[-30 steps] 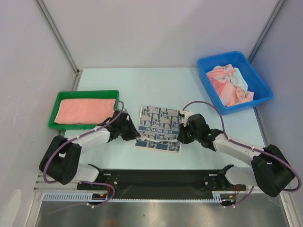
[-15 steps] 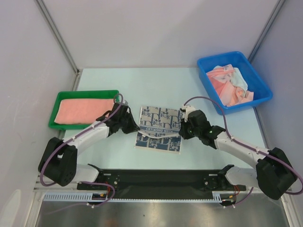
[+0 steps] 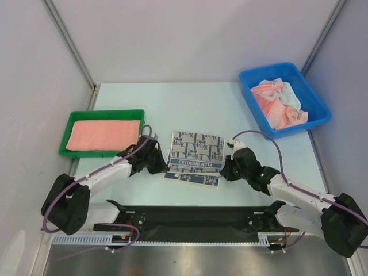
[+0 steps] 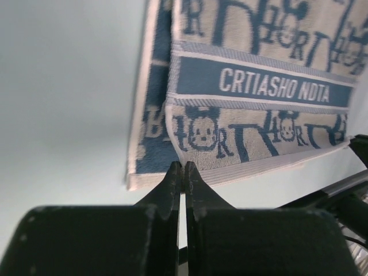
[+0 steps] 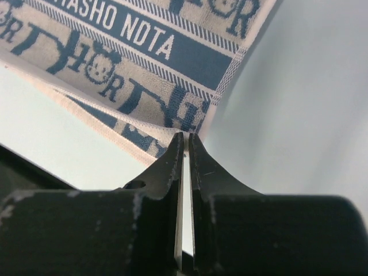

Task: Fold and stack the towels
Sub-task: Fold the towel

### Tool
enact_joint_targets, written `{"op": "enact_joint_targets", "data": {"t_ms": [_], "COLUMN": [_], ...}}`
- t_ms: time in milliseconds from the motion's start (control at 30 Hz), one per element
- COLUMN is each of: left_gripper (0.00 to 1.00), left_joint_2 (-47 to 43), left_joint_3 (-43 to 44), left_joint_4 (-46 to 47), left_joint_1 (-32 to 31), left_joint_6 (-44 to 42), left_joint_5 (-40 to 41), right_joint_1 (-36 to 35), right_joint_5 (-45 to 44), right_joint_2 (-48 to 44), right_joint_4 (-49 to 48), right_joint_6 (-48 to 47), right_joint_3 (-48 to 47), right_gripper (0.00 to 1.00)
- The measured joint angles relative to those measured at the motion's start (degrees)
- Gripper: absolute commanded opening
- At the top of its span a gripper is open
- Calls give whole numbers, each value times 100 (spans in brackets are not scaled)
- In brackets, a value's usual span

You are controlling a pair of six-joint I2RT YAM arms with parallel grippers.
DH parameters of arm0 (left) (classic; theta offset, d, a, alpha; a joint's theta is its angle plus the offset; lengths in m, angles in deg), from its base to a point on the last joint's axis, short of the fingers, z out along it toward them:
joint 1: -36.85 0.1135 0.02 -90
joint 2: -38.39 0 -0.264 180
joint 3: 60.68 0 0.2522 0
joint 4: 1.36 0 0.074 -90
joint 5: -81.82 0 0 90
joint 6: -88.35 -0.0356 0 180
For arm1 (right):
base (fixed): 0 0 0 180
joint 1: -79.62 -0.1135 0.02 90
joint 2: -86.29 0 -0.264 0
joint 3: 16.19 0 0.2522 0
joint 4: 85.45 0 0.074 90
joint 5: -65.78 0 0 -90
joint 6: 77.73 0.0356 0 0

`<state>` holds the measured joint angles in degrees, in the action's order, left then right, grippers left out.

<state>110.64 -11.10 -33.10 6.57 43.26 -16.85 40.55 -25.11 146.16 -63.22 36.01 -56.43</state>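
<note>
A navy-and-white patterned towel (image 3: 194, 154) lies folded at the table's middle, its upper layer (image 4: 253, 86) resting on a lower layer (image 4: 150, 129) that peeks out at the left and near edges. My left gripper (image 3: 165, 167) is shut on the upper layer's near-left corner (image 4: 183, 167). My right gripper (image 3: 223, 172) is shut on the towel's near-right corner (image 5: 186, 136). A salmon-pink towel (image 3: 104, 133) lies flat in the green tray (image 3: 64, 150). More towels (image 3: 280, 103), pink and white, sit crumpled in the blue bin (image 3: 253, 98).
The green tray stands at the left, the blue bin at the back right. A black rail (image 3: 195, 217) with the arm bases runs along the near edge. Bare pale table (image 3: 172, 106) stretches behind the patterned towel.
The left jaws have closed on the towel's corner and the right jaws have tightened. Both grippers went away from the bases and came back, and the upper layer now lies flatter.
</note>
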Motion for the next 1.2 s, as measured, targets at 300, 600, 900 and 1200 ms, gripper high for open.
{"op": "enact_joint_targets", "data": {"t_ms": [300,600,900,1200], "left_gripper": [0,1,0,0], "left_joint_2": [39,-2,-22,2], "left_joint_3": [-109,518,-468,-566], "left_joint_4": [-122,-588,-319,-57], "left_joint_1": [-9,-13,-68,-98], "left_joint_6": [-184,-442,-396,-385], "left_joint_5": [280,680,415,389], "right_joint_1": [-90,-256,-855,-872], "right_joint_5": [398,413,479,345], "right_joint_2": [-173,-256,-105,-271], "right_joint_4": [-411,-210,-778,-874], "right_joint_6": [387,470,1167,1360], "right_joint_3": [404,-192,970,1008], "right_gripper": [0,0,1,0]}}
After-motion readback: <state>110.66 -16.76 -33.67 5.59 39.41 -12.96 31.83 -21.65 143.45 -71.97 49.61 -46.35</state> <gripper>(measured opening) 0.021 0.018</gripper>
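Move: The patterned towel's near edge is already pinched at its two corners. The lower layer's left near corner lies about 3 cm back, 2 cm left and 4 cm below the left hand; the towel's middle is 10 cm ahead and 12 cm right of it, the green tray some 18 cm ahead and 27 cm left. From the right hand, the lower layer's right near corner is about 6 cm back, 2 cm left, 5 cm down; the towel's middle is 12 cm ahead and 11 cm left. The towel's upper layer, still held shut in both hands' fingertips, is dipped slightly, lifted some 3 cm in a shake, then drawn back, leftward and down towards the lower layer's near edge. The right hand ends about 6 cm back and 3 cm left and lower, the left hand about 4 cm lower and 2.5 cm back and left; both wrists roll nearly 10 degrees, left side up. ##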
